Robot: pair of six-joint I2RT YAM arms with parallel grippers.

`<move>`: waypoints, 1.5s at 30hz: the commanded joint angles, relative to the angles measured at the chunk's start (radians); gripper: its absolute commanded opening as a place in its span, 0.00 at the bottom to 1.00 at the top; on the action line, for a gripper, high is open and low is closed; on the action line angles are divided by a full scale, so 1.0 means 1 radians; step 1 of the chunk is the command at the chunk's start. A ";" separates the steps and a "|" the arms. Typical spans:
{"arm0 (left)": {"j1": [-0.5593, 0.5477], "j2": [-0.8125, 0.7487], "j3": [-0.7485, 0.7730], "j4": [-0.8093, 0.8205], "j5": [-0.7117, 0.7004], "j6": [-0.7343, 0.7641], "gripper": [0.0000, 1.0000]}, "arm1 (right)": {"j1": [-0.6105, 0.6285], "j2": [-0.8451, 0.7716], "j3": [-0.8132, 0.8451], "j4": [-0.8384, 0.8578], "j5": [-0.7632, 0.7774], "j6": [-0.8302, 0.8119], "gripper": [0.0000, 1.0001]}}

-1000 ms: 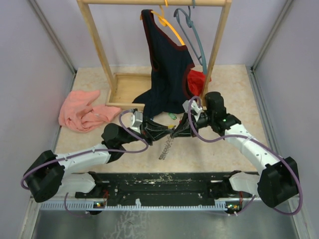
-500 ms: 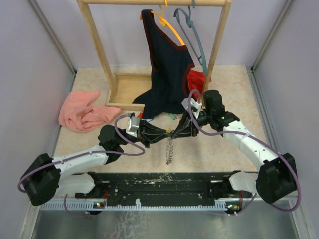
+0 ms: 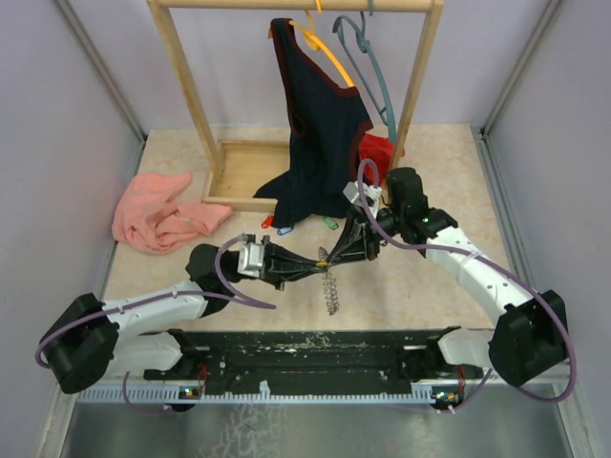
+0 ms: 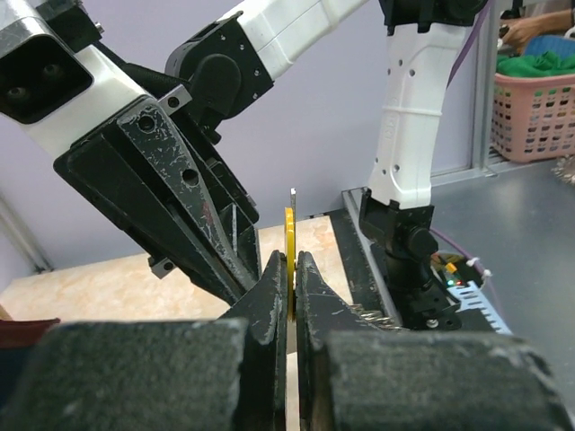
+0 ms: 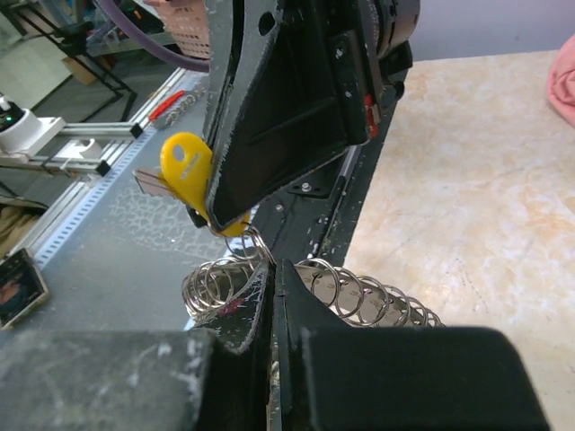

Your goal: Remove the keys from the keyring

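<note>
My left gripper (image 3: pixel 319 260) (image 4: pixel 292 260) is shut on a yellow-tagged key (image 4: pixel 290 235) (image 5: pixel 185 164), held above the table. Tip to tip with it, my right gripper (image 3: pixel 336 256) (image 5: pixel 273 268) is shut on the keyring (image 3: pixel 331 291) (image 5: pixel 359 292). The keyring shows as a band of linked small silver rings hanging below both grippers. One small ring joins the yellow key to it. Three loose keys lie on the table behind the grippers: red (image 3: pixel 267 223), blue (image 3: pixel 284 230) and green (image 3: pixel 329 224).
A wooden clothes rack (image 3: pixel 191 105) stands at the back with a dark garment (image 3: pixel 320 124) and two hangers (image 3: pixel 368 57). A pink cloth (image 3: pixel 158 218) lies at the left and a red cloth (image 3: pixel 378 153) by the rack's right post. Walls close both sides.
The left wrist has drawn nearer, and the right gripper has hardly moved. The hanging keyring has swung to the right. Both grips are unchanged.
</note>
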 commanded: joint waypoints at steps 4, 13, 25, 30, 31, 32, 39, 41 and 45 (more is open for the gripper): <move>0.002 0.005 -0.046 0.043 -0.003 0.184 0.00 | 0.044 -0.010 -0.023 0.382 0.012 0.390 0.00; 0.023 -0.030 -0.126 0.149 -0.053 0.177 0.00 | 0.045 -0.015 -0.159 0.971 0.093 0.918 0.00; 0.067 -0.034 -0.157 0.294 -0.100 0.036 0.00 | 0.044 -0.023 -0.095 0.476 0.151 0.485 0.00; 0.083 -0.016 -0.160 0.347 -0.095 -0.013 0.00 | 0.044 -0.030 -0.087 0.408 0.155 0.392 0.02; 0.087 -0.012 -0.161 0.358 -0.093 -0.024 0.00 | 0.044 -0.031 -0.087 0.405 0.154 0.389 0.03; 0.091 -0.008 -0.162 0.368 -0.091 -0.032 0.00 | 0.044 -0.031 -0.087 0.402 0.152 0.382 0.04; 0.108 0.020 -0.143 0.382 -0.024 -0.088 0.00 | 0.052 -0.048 -0.028 0.243 0.160 0.236 0.22; 0.111 0.038 -0.128 0.382 0.006 -0.107 0.00 | 0.054 -0.055 0.003 0.162 0.176 0.155 0.28; 0.114 0.064 -0.099 0.385 0.053 -0.143 0.00 | 0.054 -0.061 0.065 -0.009 0.180 -0.075 0.41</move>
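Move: The left hand already pinches the yellow key, and the keyring threaded through it hangs with its middle some 7 cm below, 2 cm back and 1 cm to the right of that hand. The right fingers are shut on the ring's upper wire; from them the yellow key is about 2 cm back, 3 cm left and 2 cm higher. From the left hand, the green tag lies roughly 18 cm ahead, 3 cm right, and the blue tag 16 cm ahead, 10 cm left, both nearly 30 cm below. Leftward and slightly forward, the left hand draws the pinched key about 3 cm away from the right fingers, dipping, rising, then dipping again. The right hand follows about 1.5 cm left and forward, bobbing up and down and rocking some 10 degrees before turning back; late on its fingers open about a third and let go of the ring wire. ##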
